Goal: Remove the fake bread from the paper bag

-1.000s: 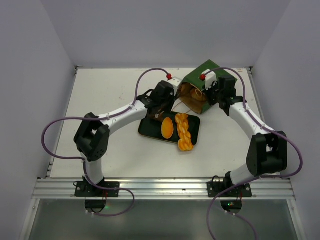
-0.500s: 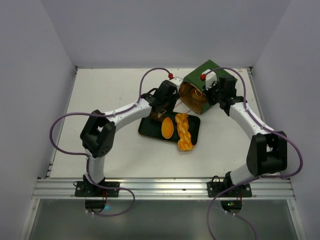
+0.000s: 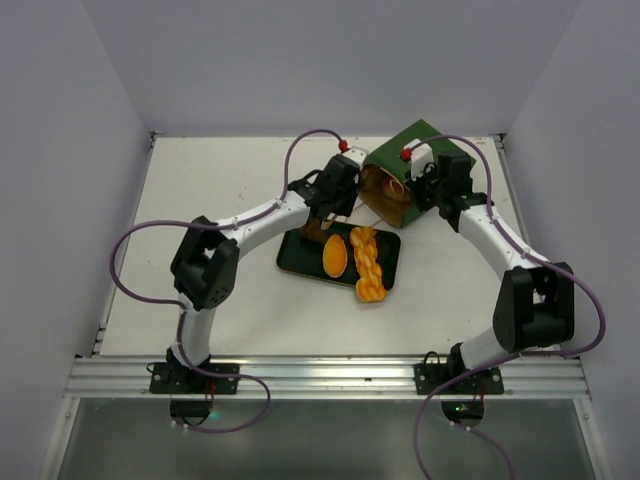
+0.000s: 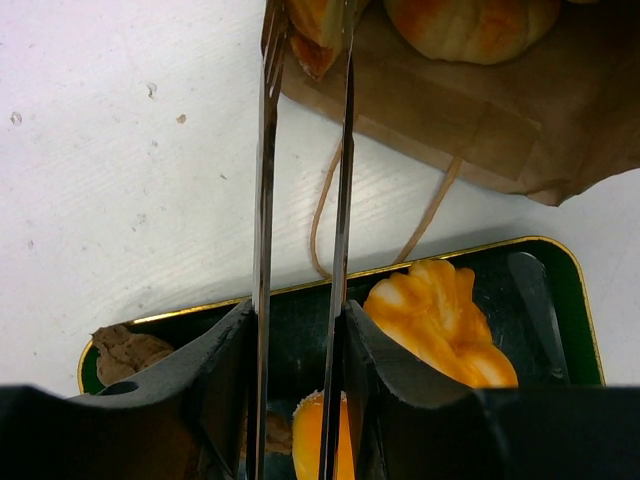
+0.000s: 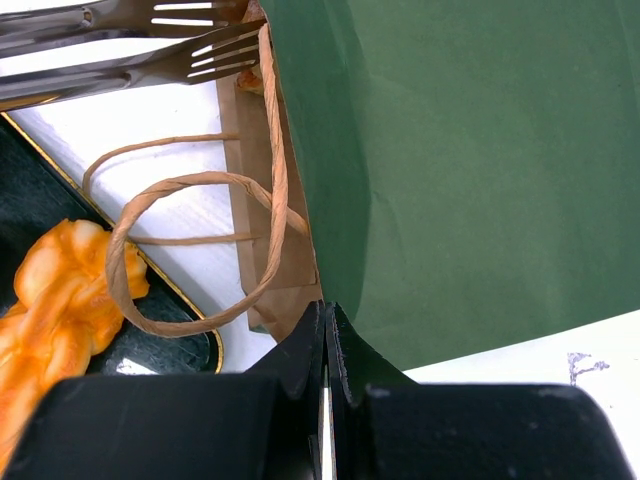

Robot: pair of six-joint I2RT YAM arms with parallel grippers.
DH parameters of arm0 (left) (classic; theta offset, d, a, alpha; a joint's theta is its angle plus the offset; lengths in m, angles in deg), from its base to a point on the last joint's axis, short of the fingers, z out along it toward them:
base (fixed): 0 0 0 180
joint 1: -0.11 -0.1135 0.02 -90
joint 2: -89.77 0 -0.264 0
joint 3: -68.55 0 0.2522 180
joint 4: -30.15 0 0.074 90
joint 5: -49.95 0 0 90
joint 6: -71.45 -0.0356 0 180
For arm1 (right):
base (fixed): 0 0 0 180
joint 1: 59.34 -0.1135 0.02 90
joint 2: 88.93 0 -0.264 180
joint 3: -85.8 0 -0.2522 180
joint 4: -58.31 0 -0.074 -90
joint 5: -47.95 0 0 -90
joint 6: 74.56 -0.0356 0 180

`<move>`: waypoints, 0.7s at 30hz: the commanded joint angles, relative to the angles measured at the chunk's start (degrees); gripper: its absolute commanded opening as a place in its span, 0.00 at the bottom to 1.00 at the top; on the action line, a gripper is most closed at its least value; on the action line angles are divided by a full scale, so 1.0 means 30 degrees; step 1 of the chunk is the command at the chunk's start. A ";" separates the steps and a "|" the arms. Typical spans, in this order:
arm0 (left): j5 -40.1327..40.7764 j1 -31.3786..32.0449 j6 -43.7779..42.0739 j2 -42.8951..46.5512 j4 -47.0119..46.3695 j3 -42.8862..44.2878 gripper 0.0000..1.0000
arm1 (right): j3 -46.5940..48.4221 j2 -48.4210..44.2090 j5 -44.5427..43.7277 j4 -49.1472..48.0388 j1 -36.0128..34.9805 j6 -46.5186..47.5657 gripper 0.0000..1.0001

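The dark green paper bag [image 3: 425,150] lies on its side at the back, brown mouth [image 4: 500,120] toward the tray. An orange roll [image 4: 470,25] shows inside it. My left gripper [image 4: 312,20] carries two long fork fingers [image 5: 150,65]. Their tips stand a little apart at the bag's mouth, with a small orange piece of fake bread [image 4: 312,38] between them. My right gripper [image 5: 327,325] is shut on the bag's green side edge [image 5: 480,150]. On the black tray [image 3: 295,258] lie a braided loaf [image 3: 368,262], an oval roll [image 3: 335,255] and a dark brown piece [image 3: 318,232].
The bag's string handles [image 5: 190,190] loop over the white table between the bag mouth and the tray's gold rim [image 4: 560,290]. Grey walls close in the table on three sides. The left arm's elbow [image 3: 205,270] stands at the near left.
My left gripper has barely moved and is still by the bag's mouth. The right gripper and the bag have stayed put.
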 commanded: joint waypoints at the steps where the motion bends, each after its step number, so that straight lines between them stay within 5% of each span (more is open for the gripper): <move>1: 0.0825 0.0035 0.0727 -0.0068 -0.0030 0.0846 0.42 | 0.0057 -0.0282 0.0514 -0.0789 0.0069 -0.0366 0.00; 10: 0.0942 0.0035 0.0816 -0.1063 0.0262 0.1812 0.39 | 0.0058 -0.0370 0.0632 -0.0760 0.0069 -0.0425 0.00; 21: 0.0973 0.0035 0.0787 -0.1183 0.0175 0.2195 0.04 | -0.0031 -0.0458 0.0574 -0.0819 0.0069 -0.0483 0.00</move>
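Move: Ahead and to the right of the left hand, which holds the fork-ended tongs, lies the nearest bread at the left corner of the bag's mouth: roughly 12 cm forward, 7 cm right, 7 cm lower. A pale roll sits about 6 cm right of that bread and 3 cm nearer. On the tray, the braided bread is some 12 cm back and 6 cm right of the hand. From the right hand, the nearest bread is about 10 cm ahead, 10 cm left. Easing down about 1.5 cm and forward about 1 cm, drifting slightly right, the left hand brings the tongs' forked tips onto the bread at the bag's mouth. Partway through, its fingers squeeze the tongs from under half open to about a fifth, against rising grip effort, drawing the two prong ends together at the bread. The right hand stays still, shut at the bag's rim. ##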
